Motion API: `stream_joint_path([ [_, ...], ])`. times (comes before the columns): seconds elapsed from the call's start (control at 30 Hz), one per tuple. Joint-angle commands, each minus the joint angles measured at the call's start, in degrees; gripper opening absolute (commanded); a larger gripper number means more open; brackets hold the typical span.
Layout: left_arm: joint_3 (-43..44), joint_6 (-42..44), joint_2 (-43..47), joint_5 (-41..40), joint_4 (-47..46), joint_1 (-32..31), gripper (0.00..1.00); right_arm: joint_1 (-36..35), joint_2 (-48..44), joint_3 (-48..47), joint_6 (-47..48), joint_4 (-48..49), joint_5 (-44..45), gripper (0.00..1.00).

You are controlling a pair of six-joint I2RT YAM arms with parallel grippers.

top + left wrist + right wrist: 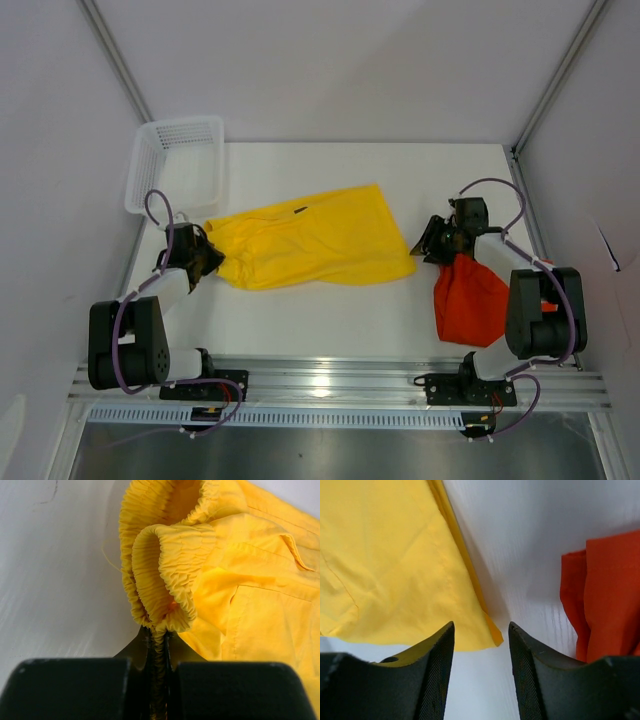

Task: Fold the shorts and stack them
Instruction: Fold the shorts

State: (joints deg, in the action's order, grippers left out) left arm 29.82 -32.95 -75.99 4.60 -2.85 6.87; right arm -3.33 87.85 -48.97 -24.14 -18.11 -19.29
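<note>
The yellow shorts [315, 245] lie spread across the middle of the table, a small black logo near their far edge. My left gripper [210, 262] is shut on their gathered elastic waistband [160, 580] at the left end. The orange-red shorts [470, 300] lie bunched at the right, beside the right arm. My right gripper [428, 243] stands open just above the table, between the two shorts. In the right wrist view the yellow leg corner [492, 635] lies between its fingertips [445, 645], nothing pinched, and the orange-red cloth [605, 590] is off to the right.
A white mesh basket [175, 160] stands at the back left corner of the table [330, 330]. Grey walls with metal posts close in the left, back and right sides. A metal rail carries both arm bases along the near edge.
</note>
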Motion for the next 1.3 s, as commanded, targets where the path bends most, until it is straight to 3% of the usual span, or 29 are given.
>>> stream_joint_path([
  [0.0, 1.46, 1.92, 0.75, -2.40, 0.74, -0.81, 0.00, -1.84, -2.86, -4.81, -0.82, 0.00, 1.36, 0.50],
  [0.1, 2.77, 1.14, 1.80, -4.33, 2.41, -2.39, 0.00, -5.96, -4.36, -5.96, -1.61, 1.32, 3.64, 0.35],
  [0.2, 6.97, 0.34, 3.29, -9.16, 7.76, -7.29, 0.00, -11.14, -3.14, -7.97, -2.49, 4.12, 2.60, 0.07],
  [0.27, 9.80, -0.36, 3.74, -11.53, 11.70, -9.50, 0.00, -13.71, 1.16, -10.26, -2.93, 4.40, 0.75, 0.00],
  [0.47, 17.72, -0.28, 4.44, -13.82, 20.16, -11.00, 0.00, -21.09, 17.83, -25.18, -0.57, 2.65, -15.76, 0.00],
  [0.73, 20.63, 2.10, 2.43, -15.06, 22.02, -11.00, 0.00, -23.30, 39.48, -51.82, 7.43, -19.23, -38.51, 0.00],
  [0.9, 22.29, 3.15, -0.48, -14.53, 21.66, -11.00, 0.00, -24.35, 50.10, -68.25, 15.08, -34.95, -41.53, 0.00],
  [0.93, 22.64, 3.33, -0.91, -14.62, 21.83, -11.00, 0.00, -24.44, 52.05, -70.19, 15.70, -37.33, -45.53, 0.01],
  [1.07, 22.65, 3.95, -1.45, -14.88, 20.79, -11.00, 0.00, -24.18, 63.66, -86.36, 27.38, -57.80, -50.23, 0.00],
  [1.17, 21.68, 4.03, -1.71, -14.53, 19.20, -10.92, 0.00, -25.05, 63.58, -83.75, 24.58, -54.14, -42.89, 0.00],
  [1.27, 20.72, 4.21, -2.24, -13.83, 17.71, -11.00, 0.00, -26.11, 65.16, -85.67, 28.62, -57.64, -44.78, 0.00],
])
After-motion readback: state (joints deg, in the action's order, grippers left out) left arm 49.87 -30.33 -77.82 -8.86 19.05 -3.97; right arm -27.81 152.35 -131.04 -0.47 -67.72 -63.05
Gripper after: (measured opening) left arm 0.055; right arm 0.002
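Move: The right hand, just clear of the yellow shorts' right corner (about 2 cm back, 1 cm left and 2 cm below), is bound for their middle, some 27 cm to its left, 5 cm farther out and 2 cm below. From it the black label lies about 31 cm left and 15 cm ahead, the red folded stack's middle 22 cm right and 10 cm back. The left hand already pinches the gathered waistband; the shorts' middle is about 25 cm to its right and 5 cm ahead. The right hand comes away from the freed corner, shutting its empty fingers as it rises about 5 cm, and sweeps some 26 cm left over the yellow shorts, turning roughly 50 degrees counter-clockwise and sinking back to its starting height, so that the closed fingers end low at the middle, pointing left and a little back; whether they touch the cloth can't be made out. Meanwhile the left hand keeps its pinch on the waistband and lifts it to a hold about 6 cm up, easing slightly forward and to the right with a small roll. ##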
